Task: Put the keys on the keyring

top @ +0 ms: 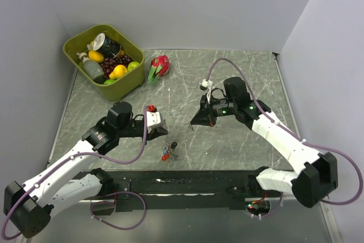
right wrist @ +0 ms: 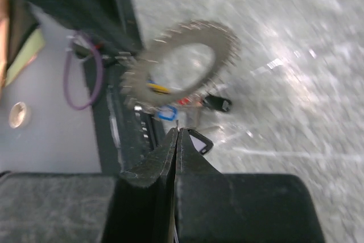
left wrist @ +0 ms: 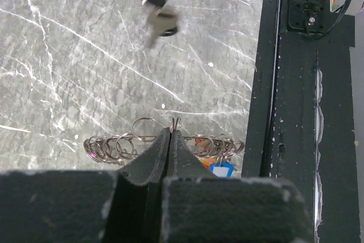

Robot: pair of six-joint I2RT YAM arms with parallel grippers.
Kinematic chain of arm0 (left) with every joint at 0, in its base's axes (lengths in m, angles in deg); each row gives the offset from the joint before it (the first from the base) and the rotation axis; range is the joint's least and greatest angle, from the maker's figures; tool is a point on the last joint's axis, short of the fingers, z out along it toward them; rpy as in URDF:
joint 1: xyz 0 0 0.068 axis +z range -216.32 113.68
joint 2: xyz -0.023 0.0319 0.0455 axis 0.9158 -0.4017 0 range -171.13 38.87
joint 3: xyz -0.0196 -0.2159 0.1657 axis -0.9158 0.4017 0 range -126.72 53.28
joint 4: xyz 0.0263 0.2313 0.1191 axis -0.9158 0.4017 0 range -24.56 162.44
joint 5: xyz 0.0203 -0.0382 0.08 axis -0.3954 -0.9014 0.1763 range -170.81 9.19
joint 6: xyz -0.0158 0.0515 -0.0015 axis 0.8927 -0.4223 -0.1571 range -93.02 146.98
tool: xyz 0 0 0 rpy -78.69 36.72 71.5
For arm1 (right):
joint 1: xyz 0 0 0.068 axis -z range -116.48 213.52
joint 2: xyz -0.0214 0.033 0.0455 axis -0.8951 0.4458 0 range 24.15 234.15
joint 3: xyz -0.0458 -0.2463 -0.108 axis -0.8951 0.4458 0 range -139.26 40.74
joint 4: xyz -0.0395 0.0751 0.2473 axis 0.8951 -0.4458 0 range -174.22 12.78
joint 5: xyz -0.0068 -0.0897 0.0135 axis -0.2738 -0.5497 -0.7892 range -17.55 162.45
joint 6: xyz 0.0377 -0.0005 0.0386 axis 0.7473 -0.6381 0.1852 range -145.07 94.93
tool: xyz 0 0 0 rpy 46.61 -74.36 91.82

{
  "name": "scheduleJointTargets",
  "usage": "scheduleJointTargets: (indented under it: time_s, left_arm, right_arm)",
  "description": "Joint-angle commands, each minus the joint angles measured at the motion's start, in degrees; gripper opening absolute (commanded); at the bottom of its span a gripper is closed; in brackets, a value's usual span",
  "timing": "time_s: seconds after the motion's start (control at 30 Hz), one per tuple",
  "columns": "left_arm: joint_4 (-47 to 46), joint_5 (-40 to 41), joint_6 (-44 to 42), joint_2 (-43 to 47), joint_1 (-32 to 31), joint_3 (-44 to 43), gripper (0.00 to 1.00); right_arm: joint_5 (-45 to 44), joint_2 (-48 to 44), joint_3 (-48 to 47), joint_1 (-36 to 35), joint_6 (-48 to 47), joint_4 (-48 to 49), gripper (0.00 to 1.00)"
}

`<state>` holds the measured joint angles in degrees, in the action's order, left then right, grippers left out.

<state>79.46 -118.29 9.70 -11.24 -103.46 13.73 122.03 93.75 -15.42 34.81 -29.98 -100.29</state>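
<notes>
The keyring (right wrist: pixel 182 64) is a silvery ring fringed with small rings, like a toothed gear. My left gripper (left wrist: pixel 172 130) is shut on its wire, and in the left wrist view the keyring (left wrist: pixel 114 145) shows edge-on. From it hang keys with blue (right wrist: pixel 166 112), red and black (right wrist: pixel 219 103) tags; in the top view these keys (top: pixel 169 151) dangle just above the table. My right gripper (right wrist: pixel 177 132) is shut on a key with a black, white-windowed tag (right wrist: pixel 199 140). That metal key (left wrist: pixel 162 21) hangs a short way beyond the keyring. In the top view the left gripper (top: pixel 160 124) and right gripper (top: pixel 193 124) face each other.
A green bin (top: pixel 79 41) of fruit and bottles stands at the back left, with a dragon fruit (top: pixel 160 65) beside it. A black rail (top: pixel 187 183) runs along the near table edge, close under the hanging keys.
</notes>
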Motion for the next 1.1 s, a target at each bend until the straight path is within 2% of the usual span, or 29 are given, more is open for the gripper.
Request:
scheduleJointTargets:
  time_s: [0.0, 0.1, 0.23, 0.47, 1.07]
  left_arm:
    - [-4.26, -0.93, 0.05, 0.71, 0.49, -0.09, 0.01]
    - [-3.92, -0.67, 0.23, 0.45, 0.58, -0.26, 0.01]
    - [-3.74, -0.67, 0.05, 0.62, 0.58, -0.18, 0.01]
    - [-3.47, 0.38, 0.05, 1.24, 0.58, -0.09, 0.01]
    - [-3.56, 0.47, 0.40, 1.24, 0.67, -0.26, 0.01]
  right_arm:
    - [5.70, -3.25, -0.44, -0.91, 0.15, 4.09, 0.00]
    - [4.56, -1.06, -3.24, -2.40, 1.92, 2.51, 0.00]
    - [-0.35, 2.90, -6.67, -8.27, 2.01, 0.22, 0.00]
    - [-2.38, 7.83, -10.81, -12.41, 2.80, 0.22, 0.00]
    - [-5.72, 11.69, -14.59, -16.99, 0.95, -2.50, 0.00]
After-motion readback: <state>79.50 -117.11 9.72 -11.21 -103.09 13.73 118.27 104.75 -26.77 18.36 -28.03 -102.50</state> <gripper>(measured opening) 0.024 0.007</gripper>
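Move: The small loop standing up from the left fingertips, atop the keyring they hold, is about 9 cm to the right hand's left and 3 cm back, at nearly its height. The keyring's middle hangs some 6 cm beneath that loop; the keys already on it dangle about 11 cm below the loop and 4 cm nearer the base. From the left hand, the loose key in the right fingers is some 9 cm to the right and 3 cm ahead. Still pinching the loose key in its shut fingers, the right hand brings it up beside the small loop at the left fingertips; whether key and loop touch can't be seen. It first finishes rising, some 2 cm and slightly back, then goes about 8 cm left and 4 cm back in all, easing down a little and slowing, turning some 15 degrees counter-clockwise. The left hand holds the keyring nearly still. ##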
